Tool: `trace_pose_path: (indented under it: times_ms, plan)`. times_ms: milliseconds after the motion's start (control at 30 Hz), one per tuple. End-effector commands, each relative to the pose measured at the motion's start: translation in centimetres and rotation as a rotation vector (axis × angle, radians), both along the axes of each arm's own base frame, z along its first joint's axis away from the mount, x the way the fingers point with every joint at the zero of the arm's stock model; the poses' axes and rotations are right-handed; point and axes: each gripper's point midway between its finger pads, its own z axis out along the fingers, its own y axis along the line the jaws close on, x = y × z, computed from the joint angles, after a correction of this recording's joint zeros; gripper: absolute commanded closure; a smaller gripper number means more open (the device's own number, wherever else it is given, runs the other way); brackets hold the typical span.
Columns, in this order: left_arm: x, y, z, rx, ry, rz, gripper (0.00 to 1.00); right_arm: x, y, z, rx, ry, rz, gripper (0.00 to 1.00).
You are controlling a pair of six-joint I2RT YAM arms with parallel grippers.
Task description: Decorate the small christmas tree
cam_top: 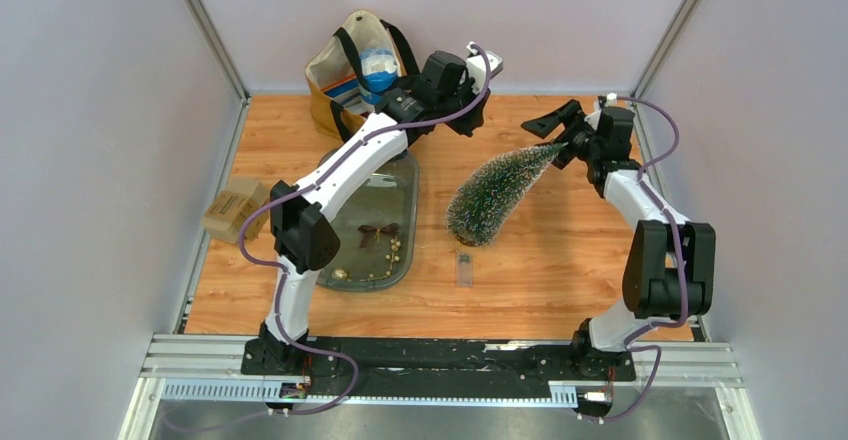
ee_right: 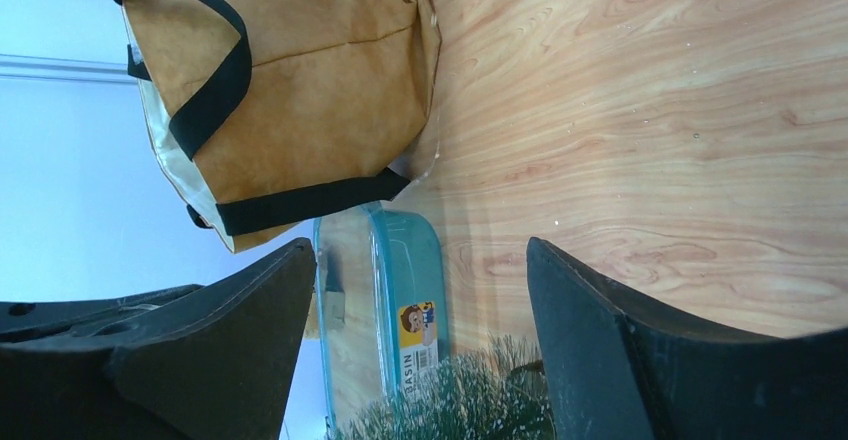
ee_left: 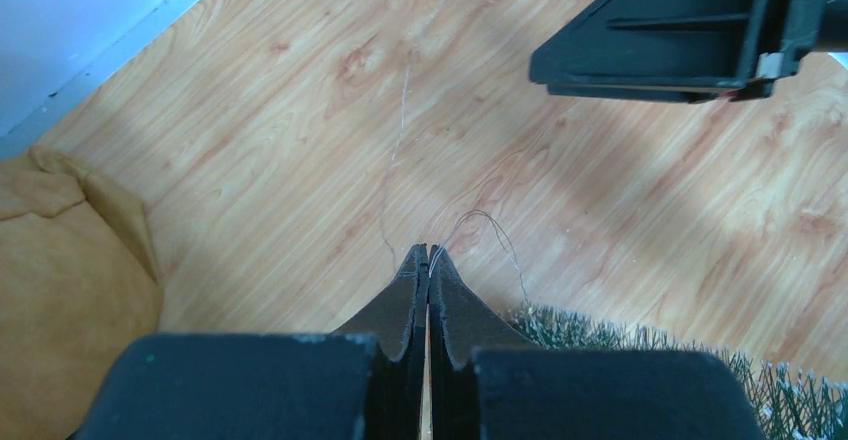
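The small christmas tree [cam_top: 495,195] stands on the wooden table with its base toward the middle and its tip leaning to the right. My right gripper [cam_top: 548,140] stands open just past the tip; in the right wrist view its fingers [ee_right: 590,340] are wide apart, with the frosted needles [ee_right: 480,400] seen between them and not pinched. My left gripper [cam_top: 467,123] hangs over the back of the table. Its jaws [ee_left: 428,250] are shut on a thin wire [ee_left: 490,222] that loops down into the tree's needles [ee_left: 600,332].
A clear tray [cam_top: 405,175] holding small ornaments sits under the left arm. A brown bag [cam_top: 345,70] with black handles stands at the back left. A small cardboard box [cam_top: 235,208] lies on the table at its left edge. A small flat item [cam_top: 463,268] lies near the tree's base.
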Motion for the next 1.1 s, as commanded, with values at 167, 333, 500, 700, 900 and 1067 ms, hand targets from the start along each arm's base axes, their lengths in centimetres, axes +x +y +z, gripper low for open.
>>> trace_pose_path:
  times_ms: [167, 333, 500, 700, 900, 1067]
  plan:
    - [0.4, -2.1, 1.6, -0.095, 0.018, -0.039, 1.00, 3.6, 1.0, 0.9, 0.048, -0.092, -0.020, 0.19]
    - [0.3, -2.8, 1.0, -0.112, 0.040, -0.057, 1.00, 5.4, 1.8, 0.0, 0.102, -0.102, -0.031, 0.19]
    - [0.2, -3.2, 0.6, -0.122, 0.059, -0.069, 1.00, 6.7, 3.5, -0.3, 0.108, -0.121, -0.032, 0.19]
    - [0.3, -3.3, 0.3, -0.126, 0.065, -0.076, 1.00, 8.6, 5.0, -1.1, 0.121, -0.108, -0.023, 0.24]
    - [0.5, -3.4, 0.0, -0.123, 0.067, -0.069, 1.00, 8.4, 5.3, -1.3, 0.151, -0.114, -0.037, 0.63]
    - [0.3, -3.3, -0.1, -0.119, 0.071, -0.070, 1.00, 7.4, 4.2, -1.5, 0.067, -0.110, -0.083, 0.96]
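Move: The right hand, open and empty, goes for the thin fairy-light wire that runs out and down from the left fingertips. The stretch it wants lies about 8 cm ahead of the right hand, 6 cm left and 4 cm lower; from the left hand it is some 10 cm ahead, 8 cm right and 11 cm down. From the right hand, the standing tree's middle is roughly 15 cm back and 9 cm left, the battery box 22 cm back and 15 cm left, and the cloth bag 8 cm ahead and 38 cm left. Forward some 8 cm, with about 5 cm to the left and 4 cm down, the right hand reaches past the tree's far side with its fingers wide, then stops and closes them nearly shut on the thin wire. Meanwhile the left hand, still pinching the wire with shut fingers, eases about 3 cm right and slightly down towards the right hand. ##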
